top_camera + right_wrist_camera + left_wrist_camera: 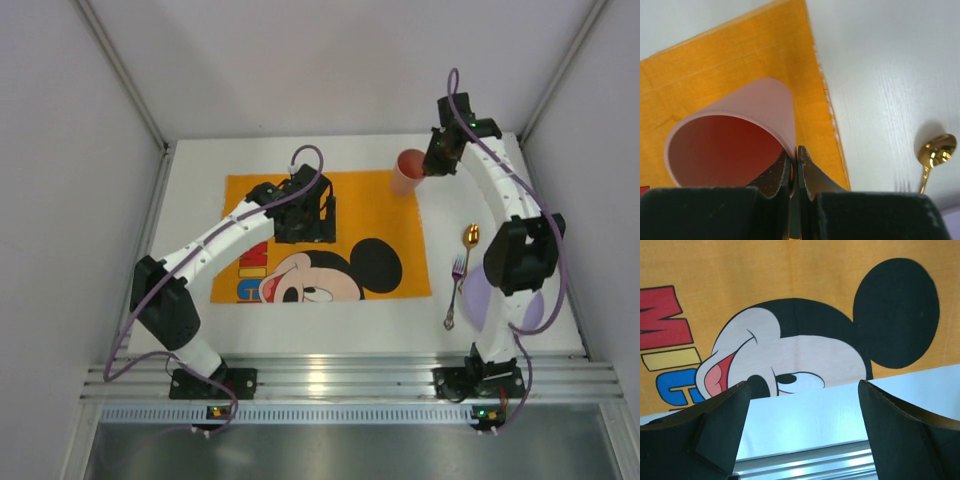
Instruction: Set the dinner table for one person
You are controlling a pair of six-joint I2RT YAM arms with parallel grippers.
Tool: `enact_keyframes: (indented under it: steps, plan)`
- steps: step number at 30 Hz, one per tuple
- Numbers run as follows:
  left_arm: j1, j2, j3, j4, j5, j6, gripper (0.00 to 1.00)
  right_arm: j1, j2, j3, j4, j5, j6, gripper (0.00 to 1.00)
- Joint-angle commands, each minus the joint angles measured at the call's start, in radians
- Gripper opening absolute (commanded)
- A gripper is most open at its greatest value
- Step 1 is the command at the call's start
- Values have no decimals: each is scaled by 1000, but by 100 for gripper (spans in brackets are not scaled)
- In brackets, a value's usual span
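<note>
The white dinner table (300,335) carries an orange Mickey Mouse placemat (380,210). A pink cup (408,170) is at the placemat's far right corner, and my right gripper (437,160) is shut on its rim. In the right wrist view one finger is inside the cup (740,135) and one outside, the gripper (796,155) pinching the wall. My left gripper (303,232) hovers over the middle of the placemat. In its wrist view it (804,385) is open and holds nothing, with the placemat (790,270) and bare table (805,415) below.
A gold spoon (469,240) and a silver fork (455,290) lie on the table to the right of the placemat. A pale purple plate (480,295) sits partly under the right arm. The spoon (936,152) shows in the right wrist view too. Grey walls enclose the table.
</note>
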Motion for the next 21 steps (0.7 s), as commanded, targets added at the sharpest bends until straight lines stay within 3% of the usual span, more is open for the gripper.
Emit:
enact_keyframes:
  steps: [1,9,11,12,15,21]
  plan:
    - [36,-112,-47,41,4,11,94,42,110,154,-44,12,29,0]
    - [145,-198,-148,62,38,37,95,87,314,309,-102,64,26,1]
    - [168,-209,-160,67,44,44,95,99,330,309,-108,84,24,18]
    - [176,-210,-172,70,51,46,95,102,334,308,-108,87,23,36]
    - [196,-209,-182,84,71,58,95,119,340,317,-111,93,23,61]
    - [207,-177,-162,87,91,77,95,125,276,375,-144,65,17,91]
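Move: Just 4 cm ahead of the right hand, 8 cm to its left and about 18 cm below is the bare patch at the placemat's far right corner where the held pink cup is bound. From the right hand, the placemat's middle is some 8 cm back and 26 cm left; the spoon is roughly 13 cm back and 11 cm right, the purple plate about 24 cm back and 18 cm right. From the left hand that patch is some 20 cm ahead, 14 cm right and 15 cm below. Lowering the cup, still pinched by its near-right rim, the right hand sinks about 7 cm while carrying it some 4 cm forward and 4 cm left onto the placemat's far right corner, then opens wide, lets go of the rim, and begins to rise while edging left. The left hand, empty and open, shifts about 7 cm left above the placemat, turning slightly counter-clockwise. ##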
